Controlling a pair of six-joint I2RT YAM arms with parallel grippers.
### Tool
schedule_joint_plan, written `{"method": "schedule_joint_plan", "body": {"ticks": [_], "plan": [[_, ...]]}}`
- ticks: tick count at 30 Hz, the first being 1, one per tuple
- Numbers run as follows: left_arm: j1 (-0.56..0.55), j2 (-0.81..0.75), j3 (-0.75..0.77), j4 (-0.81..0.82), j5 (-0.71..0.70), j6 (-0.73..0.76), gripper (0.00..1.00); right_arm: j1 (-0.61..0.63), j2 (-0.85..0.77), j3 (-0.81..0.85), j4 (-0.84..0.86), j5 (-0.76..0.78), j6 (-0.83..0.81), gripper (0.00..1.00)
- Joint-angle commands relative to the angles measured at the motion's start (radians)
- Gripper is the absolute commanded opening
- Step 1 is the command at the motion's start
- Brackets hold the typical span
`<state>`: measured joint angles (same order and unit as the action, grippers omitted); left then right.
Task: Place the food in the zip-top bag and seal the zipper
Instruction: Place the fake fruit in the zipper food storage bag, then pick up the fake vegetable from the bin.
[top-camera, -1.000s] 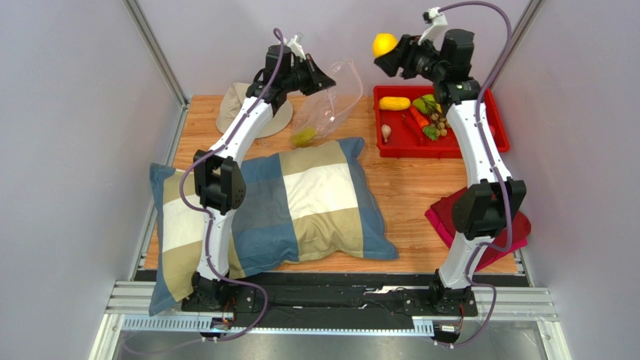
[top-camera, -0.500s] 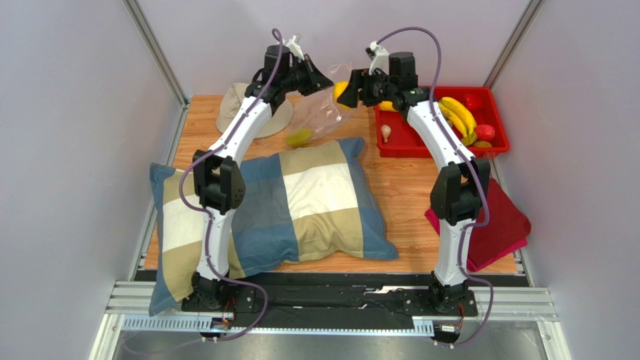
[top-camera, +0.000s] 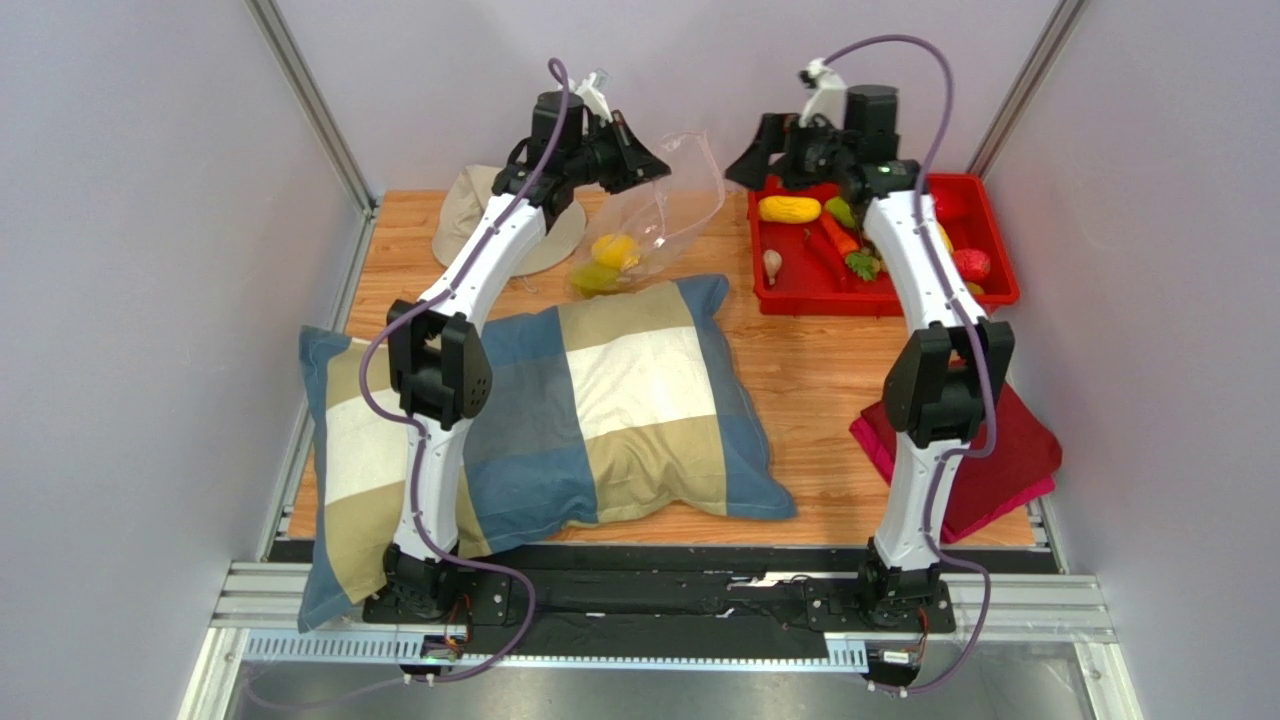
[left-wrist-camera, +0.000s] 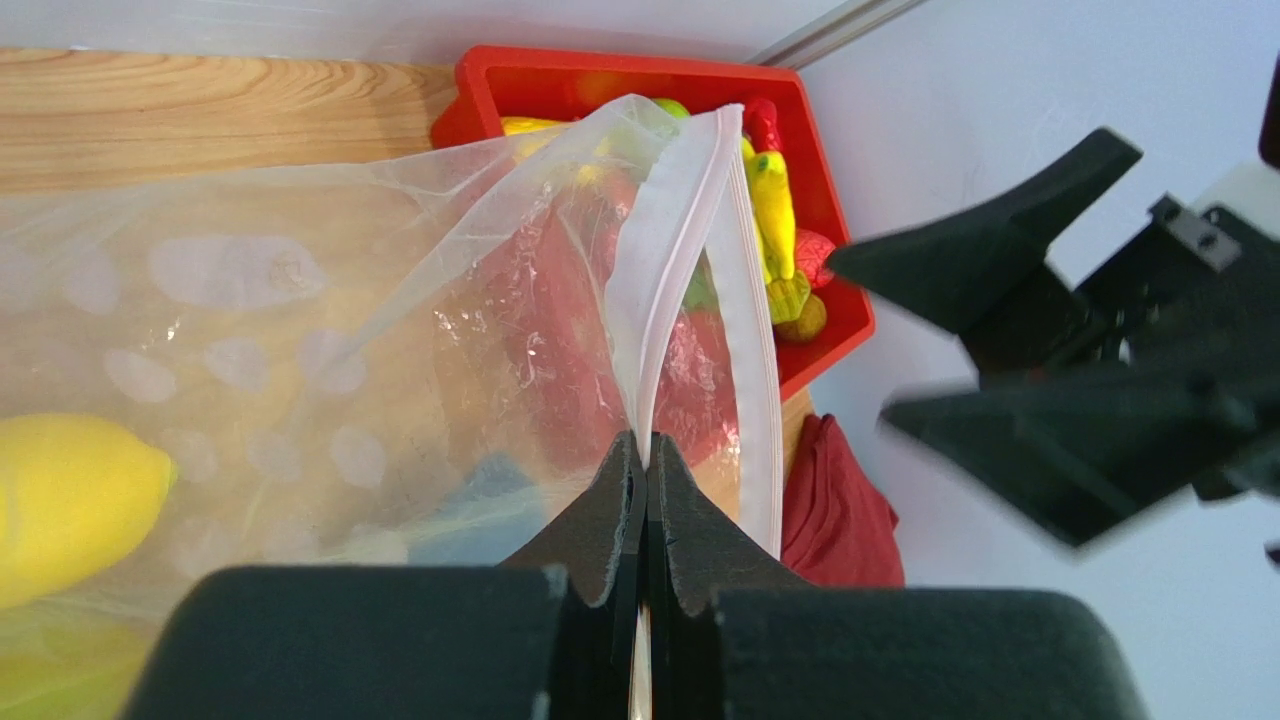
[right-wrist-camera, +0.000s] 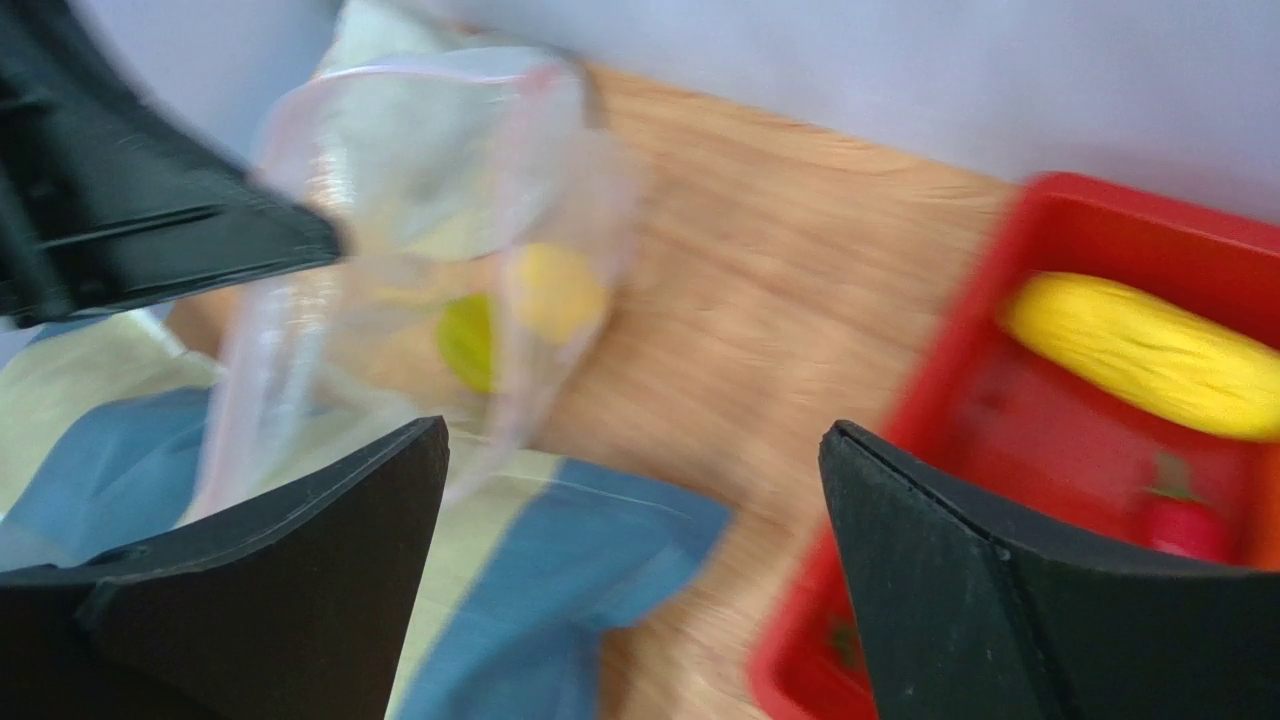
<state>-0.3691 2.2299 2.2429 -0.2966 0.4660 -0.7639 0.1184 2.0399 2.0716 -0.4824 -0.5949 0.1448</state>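
Note:
The clear zip-top bag (top-camera: 669, 203) hangs open at the back of the table, and my left gripper (top-camera: 643, 159) is shut on its zipper (left-wrist-camera: 679, 255) strip, holding the mouth up. Inside the bag lie a yellow lemon (top-camera: 613, 249) (left-wrist-camera: 68, 503) and a green piece (top-camera: 595, 279). My right gripper (top-camera: 747, 162) (right-wrist-camera: 634, 432) hovers open and empty between the bag's mouth and the red tray (top-camera: 992, 225). More food sits in that tray: a yellow cob (top-camera: 789, 209) (right-wrist-camera: 1142, 353), an orange carrot (top-camera: 837, 233) and green pieces (top-camera: 861, 264).
A blue, tan and white checked pillow (top-camera: 601, 398) covers the middle and left of the table. A beige hat (top-camera: 469, 225) lies behind the left arm. A folded red cloth (top-camera: 1022, 450) sits at the right edge. Grey walls close in on three sides.
My right gripper carried the lemon from above the tray to the bag's mouth and opened. The lemon now lies in the bag, and the gripper has drawn back toward the tray.

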Motion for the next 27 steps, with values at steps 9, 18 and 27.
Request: {"method": "schedule_joint_plan", "body": {"ticks": [9,18,27], "plan": [[-0.002,-0.009,0.027,0.028,0.013,0.009,0.0,-0.21,0.192,0.099,-0.203,0.131,-0.408,0.86],[-0.002,-0.004,0.032,0.027,0.007,0.018,0.0,-0.198,0.345,0.125,-0.177,0.262,-0.501,0.68],[-0.002,-0.001,0.029,0.028,0.01,0.018,0.0,-0.178,0.414,0.122,-0.127,0.385,-0.531,0.65]]}}
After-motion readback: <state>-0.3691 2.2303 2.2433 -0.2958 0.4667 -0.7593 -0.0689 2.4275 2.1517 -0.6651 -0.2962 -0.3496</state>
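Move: Red chili pepper: it lies in the red tray about 16 cm to the right hand's right, 3 cm ahead and some 26 cm below. From that chili, the garlic is about 8 cm to the left and 2 cm nearer the base, the carrot some 4 cm to the right and 4 cm farther out, the corn about 6 cm left and 8 cm farther out. From the left hand, the chili is roughly 30 cm to the right, 3 cm ahead and 27 cm down. Swinging away from the open bag mouth with empty fingers, the right hand goes about 17 cm right and a little forward, then drops some 23 cm into the tray above the chili, slowing near the end. The fingers tip about 30 degrees more steeply down and close by a third, straddling the chili with no grip yet; the left hand stays put, still pinching the bag's rim. ##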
